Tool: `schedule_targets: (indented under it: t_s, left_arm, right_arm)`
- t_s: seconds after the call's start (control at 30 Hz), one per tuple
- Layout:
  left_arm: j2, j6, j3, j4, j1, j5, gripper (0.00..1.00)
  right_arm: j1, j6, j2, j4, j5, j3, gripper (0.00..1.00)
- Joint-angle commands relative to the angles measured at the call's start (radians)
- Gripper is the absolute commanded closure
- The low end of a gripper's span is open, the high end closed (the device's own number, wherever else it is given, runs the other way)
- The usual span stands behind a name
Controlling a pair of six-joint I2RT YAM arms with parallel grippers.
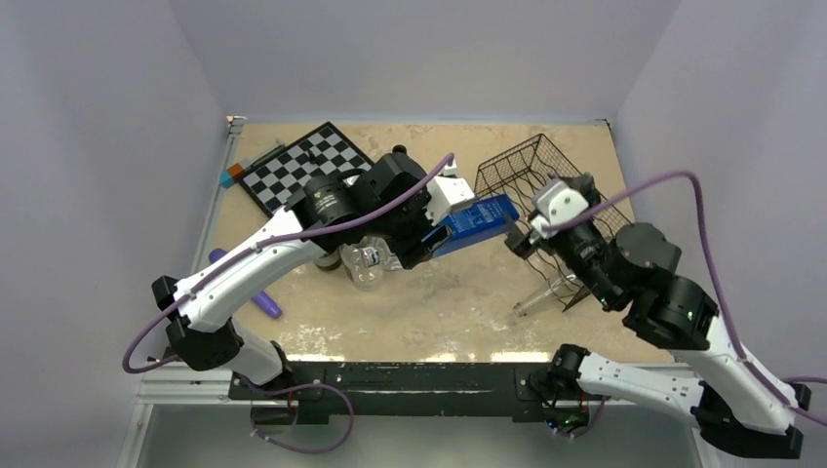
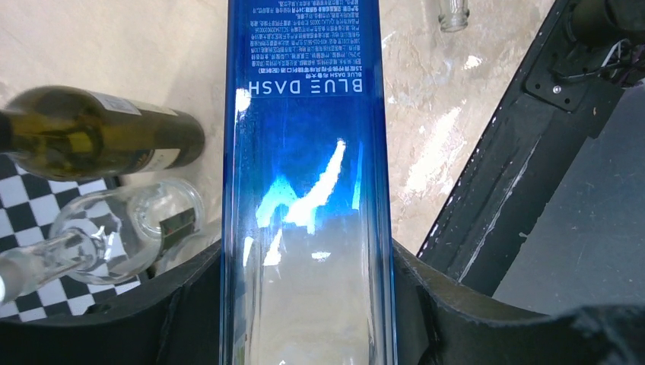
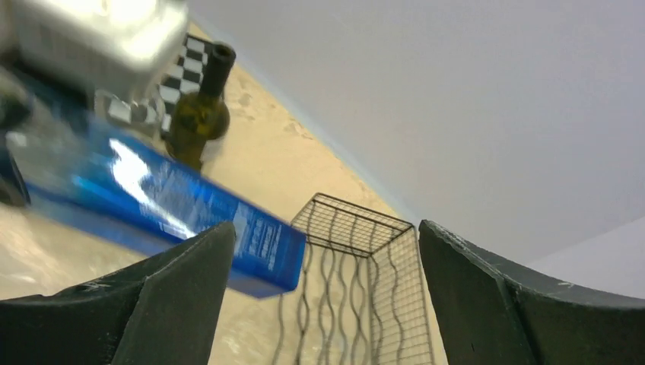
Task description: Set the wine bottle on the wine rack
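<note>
The wine bottle [image 1: 477, 220] is a tall square bottle of blue glass with white print. It hangs tilted above the table, and my left gripper [image 1: 430, 240] is shut on its clear lower body [image 2: 308, 152], one black finger [image 2: 190, 293] against each side. Its blue end [image 3: 258, 247] reaches toward the wine rack [image 1: 531, 168], a black wire rack with wavy shelves [image 3: 351, 225]. My right gripper [image 1: 520, 237] stands open [image 3: 325, 230] in front of the rack. The bottle's end shows just past its left finger [image 3: 182, 296], apart from the right one.
A chessboard [image 1: 302, 166] lies at the back left. An olive-green bottle [image 2: 99, 141] and a clear glass bottle [image 2: 129, 228] lie under my left arm. Another clear bottle [image 1: 541, 292] rests by the rack's front. A purple object [image 1: 261, 297] lies near the left edge.
</note>
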Motion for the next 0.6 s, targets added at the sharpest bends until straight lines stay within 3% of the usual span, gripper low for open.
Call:
schedule_targets:
  t_s: [0.0, 0.13, 0.27, 0.57]
  left_arm:
    - [-0.074, -0.045, -0.041, 0.239, 0.003, -0.008, 1.00]
    - [-0.131, -0.082, -0.166, 0.341, 0.003, 0.022, 1.00]
    - [-0.188, -0.107, -0.291, 0.458, 0.000, 0.087, 1.00]
    - [-0.245, -0.170, -0.538, 0.734, -0.027, 0.142, 1.00]
  right_arm:
    - [-0.048, 0.355, 0.157, -0.149, 0.076, 0.187, 0.07]
    - [-0.320, 0.723, 0.238, -0.302, -0.147, 0.282, 0.07]
    - [-0.485, 0.922, 0.266, -0.395, -0.131, 0.253, 0.08]
    - [-0.695, 1.077, 0.164, -0.513, -0.069, 0.068, 0.04]
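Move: Some 34 cm to the right, 18 cm ahead and 27 cm below the left hand, which already grips the blue wine bottle, is the wine rack. A dark bottle stands about 20 cm ahead and 5 cm left of this hand, its middle 16 cm lower. From the empty right hand the rack lies roughly 18 cm right, 17 cm ahead and 37 cm down; the clear bottle in its near side is 17 cm right, 5 cm ahead and 38 cm down. Swinging clear of the blue bottle's base end, the open right hand first rises slightly, then sinks to about 10 cm lower, going some 8 cm right and a little forward towards the rack; its fingers turn clockwise and tip down about 30 degrees. The left hand keeps its grip and lowers the bottle about 7 cm, easing slightly back. ##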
